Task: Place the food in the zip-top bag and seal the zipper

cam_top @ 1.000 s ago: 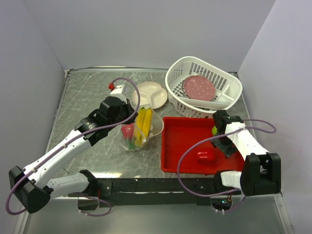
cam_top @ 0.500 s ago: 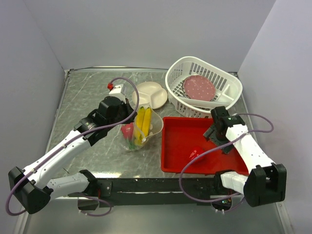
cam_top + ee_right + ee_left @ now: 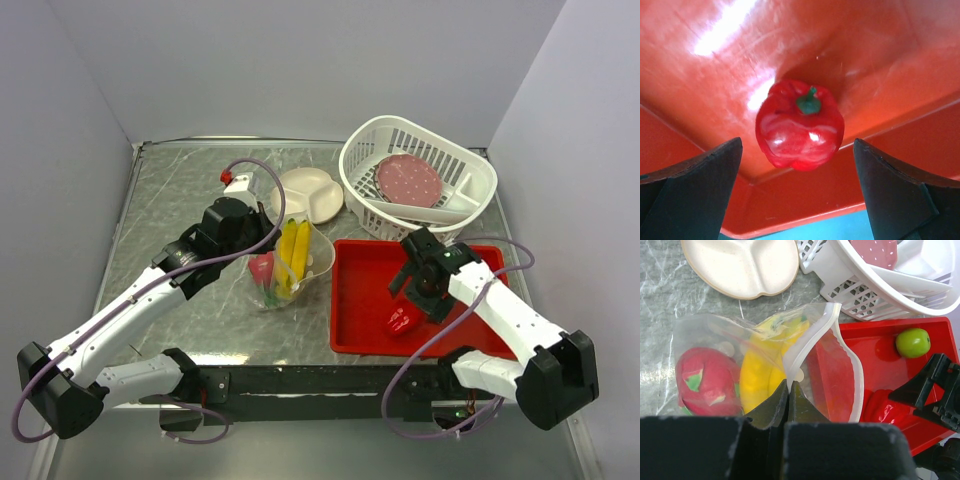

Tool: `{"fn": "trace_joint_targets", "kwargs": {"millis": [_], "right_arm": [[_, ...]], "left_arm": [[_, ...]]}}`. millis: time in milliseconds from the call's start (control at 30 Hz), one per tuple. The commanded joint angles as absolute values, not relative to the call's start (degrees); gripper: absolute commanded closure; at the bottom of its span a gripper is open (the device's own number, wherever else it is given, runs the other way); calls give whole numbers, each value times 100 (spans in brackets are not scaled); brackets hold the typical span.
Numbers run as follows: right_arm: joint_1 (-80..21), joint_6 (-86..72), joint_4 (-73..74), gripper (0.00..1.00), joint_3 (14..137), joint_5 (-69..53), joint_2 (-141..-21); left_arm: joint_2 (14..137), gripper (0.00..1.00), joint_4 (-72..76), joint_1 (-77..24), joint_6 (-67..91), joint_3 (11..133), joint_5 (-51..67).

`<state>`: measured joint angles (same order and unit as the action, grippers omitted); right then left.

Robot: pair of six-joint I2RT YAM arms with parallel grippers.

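Note:
The zip-top bag (image 3: 700, 330) lies beside the red tray, its mouth gaping toward the tray. The pink-red dragon fruit (image 3: 707, 385) and the yellow banana (image 3: 760, 375) are inside it. My left gripper (image 3: 788, 387) is shut on the bag's mouth edge, right on the zipper (image 3: 856, 371). The green apple (image 3: 912, 342) rests in the tray's far corner. My right gripper (image 3: 797, 150) is open, its fingers wide on either side of a red toy pepper (image 3: 800, 125) lying on the tray floor. From above, the right gripper (image 3: 415, 298) hovers just over the pepper (image 3: 402, 321).
The red tray (image 3: 365, 270) has raised walls. Behind it sits a white slotted basket (image 3: 420, 215) holding a reddish speckled disc (image 3: 407, 180). A cream divided plate (image 3: 308, 193) lies behind the bag. Grey walls close in both sides.
My right arm has swung left across the tray to above the pepper, and its jaws have spread wider. The pepper lies a little further left. The left arm and bag have not moved.

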<state>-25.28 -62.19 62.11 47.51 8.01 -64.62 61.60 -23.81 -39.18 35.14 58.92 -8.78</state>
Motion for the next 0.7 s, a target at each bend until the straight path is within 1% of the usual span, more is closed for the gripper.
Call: {"fn": "trace_joint_targets", "kwargs": {"millis": [0, 333, 500, 567, 600, 633, 667], "right_arm": [[-2637, -6530, 6205, 0, 4650, 694, -6390], [-2716, -6574, 5626, 0, 4176, 369, -6591], [-2768, -6557, 5151, 1, 4201, 518, -6802], [-2777, -6452, 5124, 12, 4403, 746, -6785], [-2795, -6347, 5124, 19, 4482, 817, -6750], [-2795, -6285, 5098, 43, 4604, 965, -6628], [-2812, -6232, 5072, 53, 4649, 1028, -6549]], "left_arm": [[6126, 97, -2109, -3885, 3472, 5977, -809], [6152, 97, -2083, -3885, 3515, 5941, -826], [6196, 97, -2065, -3885, 3542, 5915, -844], [6188, 97, -2066, -3885, 3559, 5915, -887], [6196, 97, -2074, -3885, 3568, 5915, -905], [6179, 97, -2083, -3885, 3568, 5915, -940], [6179, 97, -2092, -3885, 3568, 5915, -1001]]}}
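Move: The red pepper lies in the tray just under the right hand's open fingers, about 2 cm to its left, level fore and aft, and 4 cm below. The green apple is some 11 cm ahead, 9 cm right and 4 cm down; the bag's middle is about 10 cm ahead, 27 cm left and 2 cm higher. From the left hand, still pinching the bag, the pepper is roughly 11 cm back, 29 cm right and 21 cm below. Both right fingers come onto the pepper's sides and pinch it, closing from wide open to about two-thirds. Before that the hand sinks some 3 cm over the pepper, first easing back about 1.5 cm and then forward again as the fingers close, with a slight shift left and the fingers kept pointing down. The left hand stays put and keeps hold of the bag's rim. ##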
